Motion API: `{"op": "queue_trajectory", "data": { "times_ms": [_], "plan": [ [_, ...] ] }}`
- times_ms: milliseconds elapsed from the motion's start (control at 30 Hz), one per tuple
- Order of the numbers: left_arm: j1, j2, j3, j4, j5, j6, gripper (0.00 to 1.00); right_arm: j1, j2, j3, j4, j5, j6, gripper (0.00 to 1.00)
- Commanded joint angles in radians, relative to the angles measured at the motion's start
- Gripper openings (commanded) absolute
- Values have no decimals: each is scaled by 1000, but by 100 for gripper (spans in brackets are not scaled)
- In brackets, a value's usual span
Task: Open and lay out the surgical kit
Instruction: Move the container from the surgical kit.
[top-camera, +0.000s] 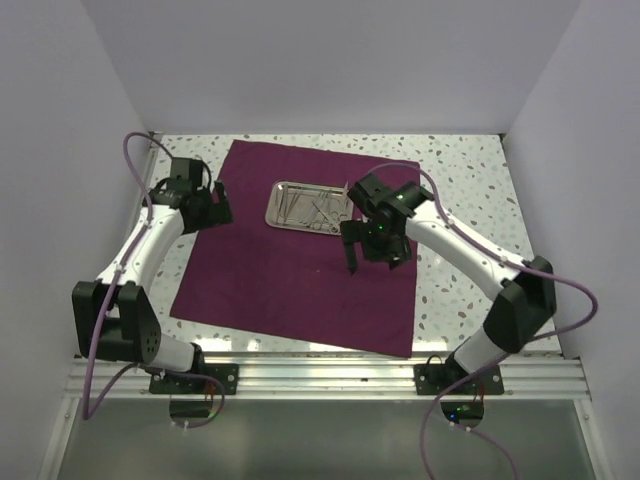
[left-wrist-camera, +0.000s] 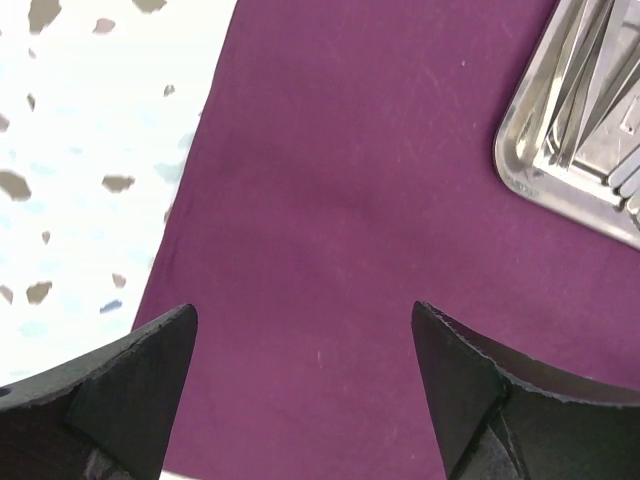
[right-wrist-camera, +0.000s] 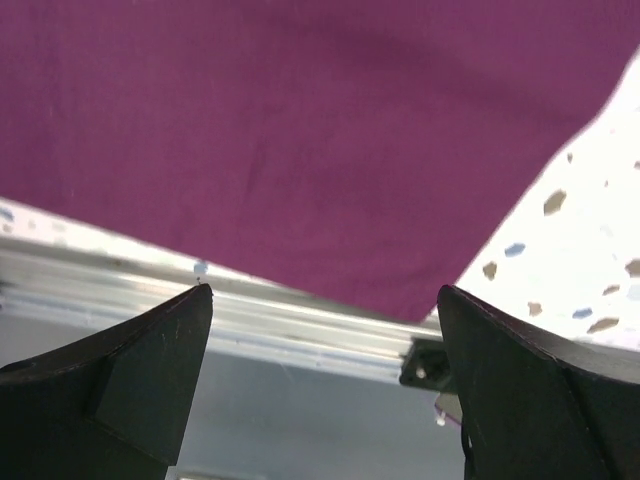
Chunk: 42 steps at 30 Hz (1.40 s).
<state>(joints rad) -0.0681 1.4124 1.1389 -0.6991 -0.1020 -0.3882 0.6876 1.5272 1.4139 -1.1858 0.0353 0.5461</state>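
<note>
The dark purple cloth (top-camera: 290, 290) of the surgical kit lies spread flat on the table. On its far part sits the steel tray (top-camera: 283, 190), with thin silver instruments (top-camera: 315, 210) lying inside. My left gripper (top-camera: 218, 207) hovers at the cloth's left edge, open and empty. In its wrist view the left gripper (left-wrist-camera: 305, 315) looks down on cloth (left-wrist-camera: 350, 200), with a tray corner (left-wrist-camera: 520, 170) and instruments (left-wrist-camera: 590, 80) at upper right. My right gripper (top-camera: 373, 258) hangs over the cloth just right of the tray, open and empty. Its own view shows the right gripper (right-wrist-camera: 325, 292) above cloth (right-wrist-camera: 300, 130).
The speckled white tabletop (top-camera: 470, 200) surrounds the cloth. An aluminium rail (top-camera: 320, 375) runs along the near edge, also seen as the rail (right-wrist-camera: 300, 320) in the right wrist view. White walls enclose the left, back and right sides.
</note>
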Motion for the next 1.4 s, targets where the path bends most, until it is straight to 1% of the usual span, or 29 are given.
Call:
{"op": "queue_trajectory", "data": {
  "times_ms": [0,67,200,267,300,467,600,700,833,1033,1100,1200,1300,1333,1367],
  "plan": [
    [-2,83,71,64,22,32,90,-3,112,108,22,46,-40,98],
    [-4,124,107,78,31,29,88,-3,148,135,20,49,-44,98],
    [-24,256,165,102,45,22,83,-7,140,132,9,74,-48,98],
    [-38,302,208,102,44,18,80,-13,113,106,6,81,-46,98],
    [-56,345,237,98,36,14,80,-20,100,80,9,86,-44,98],
    [-120,454,309,101,31,-6,77,-42,24,7,14,94,-23,98],
    [-168,516,380,96,30,-29,76,-54,-18,-32,12,104,-15,98],
    [-203,559,398,95,12,-40,75,-69,-35,-39,-3,118,-20,98],
    [-222,606,417,90,-4,-58,74,-92,-59,-58,-8,115,-29,99],
    [-229,665,421,70,-34,-75,65,-132,-75,-79,-14,101,-46,98],
    [-229,672,415,73,-33,-77,59,-146,-76,-84,-9,95,-51,99],
    [-231,674,407,85,-24,-78,46,-154,-73,-81,-9,91,-57,98],
    [-229,674,406,92,-11,-77,33,-157,-65,-84,-11,91,-60,99],
    [-229,672,407,93,-8,-77,25,-157,-64,-82,-9,92,-61,99],
    [-229,671,409,95,-5,-75,22,-158,-62,-84,-8,92,-61,98]
  ]
}}
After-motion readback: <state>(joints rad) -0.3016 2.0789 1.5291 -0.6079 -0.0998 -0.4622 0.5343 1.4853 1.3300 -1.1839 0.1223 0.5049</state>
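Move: The container, a steel tray of instruments, has its middle about 14 cm ahead of the left hand, 21 cm to its right and 12 cm below. In the tray, the tweezers lie some 14 cm ahead and 15 cm right of that hand, and the scissors about 12 cm ahead and 25 cm right. From the right hand the container's middle is roughly 26 cm ahead, 13 cm left and 15 cm below. Forward and down at first, then swinging right, the left hand travels about 19 cm to the container's near left corner, turning some 10 degrees clockwise and pointing more steeply down; there its wide-open fingers close most of the way, one on each side of the rim. The empty right hand dips forward briefly, then backs off to the right about 7 cm, still open. ##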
